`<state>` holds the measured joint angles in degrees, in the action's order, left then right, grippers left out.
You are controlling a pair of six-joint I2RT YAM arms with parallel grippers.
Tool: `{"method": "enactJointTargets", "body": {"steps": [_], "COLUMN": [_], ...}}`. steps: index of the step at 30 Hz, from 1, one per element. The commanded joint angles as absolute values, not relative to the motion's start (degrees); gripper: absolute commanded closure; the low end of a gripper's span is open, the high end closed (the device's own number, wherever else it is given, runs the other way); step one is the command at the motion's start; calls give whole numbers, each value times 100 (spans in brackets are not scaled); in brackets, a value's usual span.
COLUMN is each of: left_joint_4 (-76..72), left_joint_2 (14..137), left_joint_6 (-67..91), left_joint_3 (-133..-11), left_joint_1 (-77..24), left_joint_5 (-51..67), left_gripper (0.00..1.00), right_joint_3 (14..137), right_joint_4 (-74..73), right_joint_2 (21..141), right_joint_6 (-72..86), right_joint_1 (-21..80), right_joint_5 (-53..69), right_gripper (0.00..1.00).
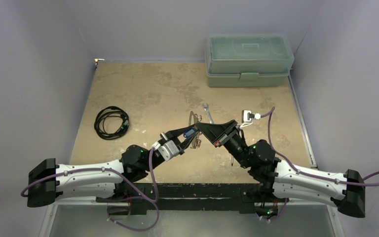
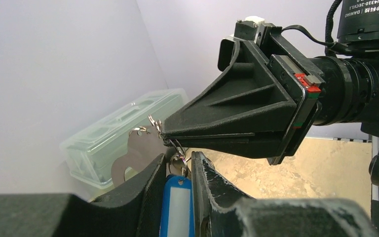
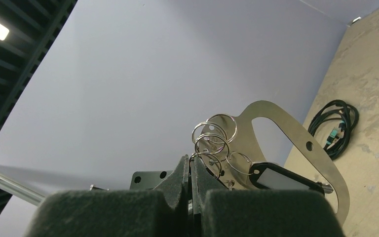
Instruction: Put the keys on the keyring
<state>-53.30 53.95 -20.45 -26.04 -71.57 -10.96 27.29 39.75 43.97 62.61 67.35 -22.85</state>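
Observation:
The keyring (image 3: 276, 129), a flat grey metal plate with several split rings, is held up above the table. My right gripper (image 3: 190, 163) is shut on one of its rings. A key with a dark tag (image 3: 282, 178) hangs from another ring. In the left wrist view the keyring plate (image 2: 137, 150) shows just behind the right gripper's tip (image 2: 164, 132). My left gripper (image 2: 177, 160) is closing on a key with a blue tag (image 2: 177, 203), whose small ring sits right under the right gripper's tip. From above, both grippers (image 1: 191, 132) (image 1: 199, 125) meet at mid-table.
A silver wrench (image 1: 208, 112) lies just beyond the grippers. A coiled black cable (image 1: 111, 122) lies at the left. A closed green plastic box (image 1: 249, 59) stands at the back right. Grey walls close in the table's sides and back.

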Motion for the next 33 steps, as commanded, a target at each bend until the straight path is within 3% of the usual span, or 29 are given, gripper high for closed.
{"method": "enactJointTargets", "body": {"steps": [1, 6, 13, 23, 27, 30, 33], "left_joint_4": [-5826, -6019, -5937, -5049, -4653, -4236, -3678], "left_joint_2": [5431, 5496, 5568, 5229, 5027, 4898, 4811], "left_joint_6": [-2233, -2344, -2454, -2567, -2532, -2450, -2352], "left_joint_3": [-2760, -2767, -2778, -2910, -2977, -3129, -3345], "left_joint_1": [-7181, -7181, -7181, -7181, -7181, -7181, -7181], "left_joint_5": [-1435, -1742, -1870, -1776, -1784, -1723, -1634], "left_gripper": [77, 80, 100, 100, 100, 100, 100], "right_joint_3": [2724, 2666, 2652, 2514, 2445, 2458, 2648], "right_joint_4": [4455, 4500, 4491, 4525, 4451, 4177, 3881], "right_joint_2": [4408, 4400, 4352, 4221, 4060, 3855, 3573], "right_joint_6": [6393, 6438, 6442, 6407, 6279, 5928, 4579], "right_joint_1": [6724, 6724, 6724, 6722, 6724, 6723, 6721], "right_joint_5": [-2139, -2138, -2145, -2257, -2325, -2313, -1674], "right_gripper": [100, 100, 100, 99, 77, 69, 60]}}
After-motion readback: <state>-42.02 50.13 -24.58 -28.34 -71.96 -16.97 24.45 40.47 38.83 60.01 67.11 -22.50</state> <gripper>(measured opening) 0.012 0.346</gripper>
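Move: The blue key tag already sits in the left hand's partly open fingers, about 1 cm to the left of its hand point and level with it. The ring bunch is some 2 cm to the right of the left hand, 1 cm ahead and 1 cm higher, and the grey keyring plate stands about 5 cm ahead, neither left nor right, and 1 cm up. From the right hand, shut on a ring, the blue key tag lies roughly 3 cm left, 2 cm back and 2 cm down. The left fingers close from about a quarter open to shut, pinching the blue key tag and its rings at the tips, while the hand eases some 2 cm forward and left, then sinks slightly, turning a little counter-clockwise. The right hand first keeps its pinch and sinks about 1 cm, then opens to a third, lets go of the ring, and draws off about 2 cm to the right, slightly back and up again, away from the ring bunch. ##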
